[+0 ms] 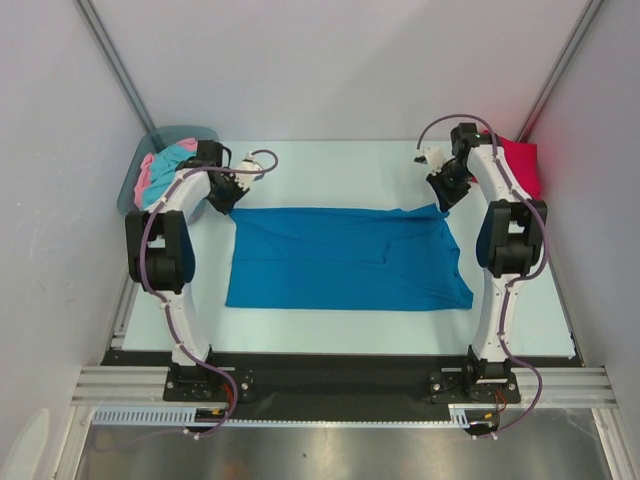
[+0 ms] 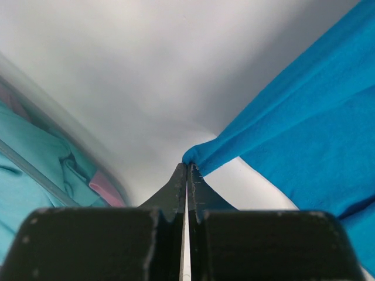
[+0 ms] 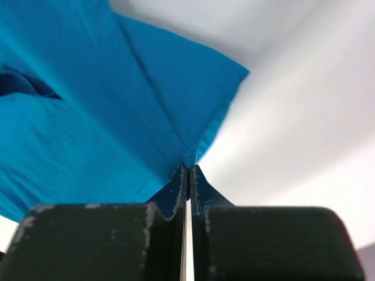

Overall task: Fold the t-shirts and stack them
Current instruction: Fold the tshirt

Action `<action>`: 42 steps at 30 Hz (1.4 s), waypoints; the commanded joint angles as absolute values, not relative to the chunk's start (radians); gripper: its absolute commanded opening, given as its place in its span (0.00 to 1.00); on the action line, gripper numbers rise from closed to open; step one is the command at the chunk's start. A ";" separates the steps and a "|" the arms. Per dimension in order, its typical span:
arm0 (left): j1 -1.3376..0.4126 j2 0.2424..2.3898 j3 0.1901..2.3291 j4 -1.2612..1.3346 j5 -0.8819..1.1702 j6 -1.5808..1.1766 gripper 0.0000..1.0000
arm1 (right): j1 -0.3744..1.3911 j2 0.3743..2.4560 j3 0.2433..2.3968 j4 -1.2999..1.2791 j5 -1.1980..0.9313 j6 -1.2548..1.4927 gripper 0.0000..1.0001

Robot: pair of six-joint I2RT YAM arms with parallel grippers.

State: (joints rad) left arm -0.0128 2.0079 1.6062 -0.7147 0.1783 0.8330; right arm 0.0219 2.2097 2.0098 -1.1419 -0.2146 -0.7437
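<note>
A deep blue t-shirt (image 1: 345,258) lies spread flat across the middle of the table. My left gripper (image 1: 224,198) is shut on its far left corner (image 2: 193,155), pinching the cloth at the fingertips. At the far right corner (image 3: 188,157) my right gripper (image 1: 444,196) is shut on the cloth as well. A bright red t-shirt (image 1: 524,163) lies at the far right, behind the right arm. Turquoise (image 1: 172,160) and pink (image 1: 147,172) t-shirts fill the bin at the far left; in the left wrist view the turquoise one (image 2: 32,170) shows at the left.
The grey-blue plastic bin (image 1: 160,141) stands at the far left corner of the white table (image 1: 330,165). Grey walls close in on both sides. The black rail with the arm bases (image 1: 330,380) runs along the near edge.
</note>
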 commanded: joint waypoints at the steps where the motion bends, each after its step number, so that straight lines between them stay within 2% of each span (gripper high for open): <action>1: -0.003 1.939 1.597 -0.699 0.184 0.874 0.00 | 0.008 2.128 2.016 -1.144 -0.157 -0.790 0.00; 18: -0.003 1.922 1.563 -0.696 0.163 0.920 0.00 | 0.006 2.109 1.925 -1.243 -0.081 -0.911 0.00; 29: -0.003 1.878 1.502 -0.497 0.089 0.838 0.00 | -0.023 2.112 1.933 -1.252 -0.066 -0.928 0.00; 37: 0.025 1.770 1.405 -0.368 0.189 0.801 0.00 | -0.020 2.099 1.942 -1.278 -0.090 -0.936 0.00; 42: 0.025 1.729 1.362 -0.347 0.235 0.793 0.00 | -0.009 2.039 1.898 -1.189 -0.117 -0.914 0.00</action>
State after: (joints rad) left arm -0.0002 1.7962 1.3911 -0.4160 0.2134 0.8059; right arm -0.0063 2.1452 1.9087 -1.2217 -0.1253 -0.9100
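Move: Between the hands lies the blue t-shirt, its far corners already pinched. Its middle is about 13 cm back and 33 cm to the right of the left hand, and some 13 cm back and 28 cm to the left of the right hand, a couple of centimetres below both. The clothes basket stands roughly 17 cm to the left of the left hand and 10 cm farther out; the red cloth lies about 18 cm right of the right hand and 14 cm ahead. Keeping its pinch on the far right corner, the right hand eases right and slightly up, then draws it back about 4 cm and down, ending some 3 cm to the right with a small wrist turn, and holds there. The left hand almost stays put with its corner, then lifts it about 5 cm, its fingertips tilting forward some 15 degrees. ##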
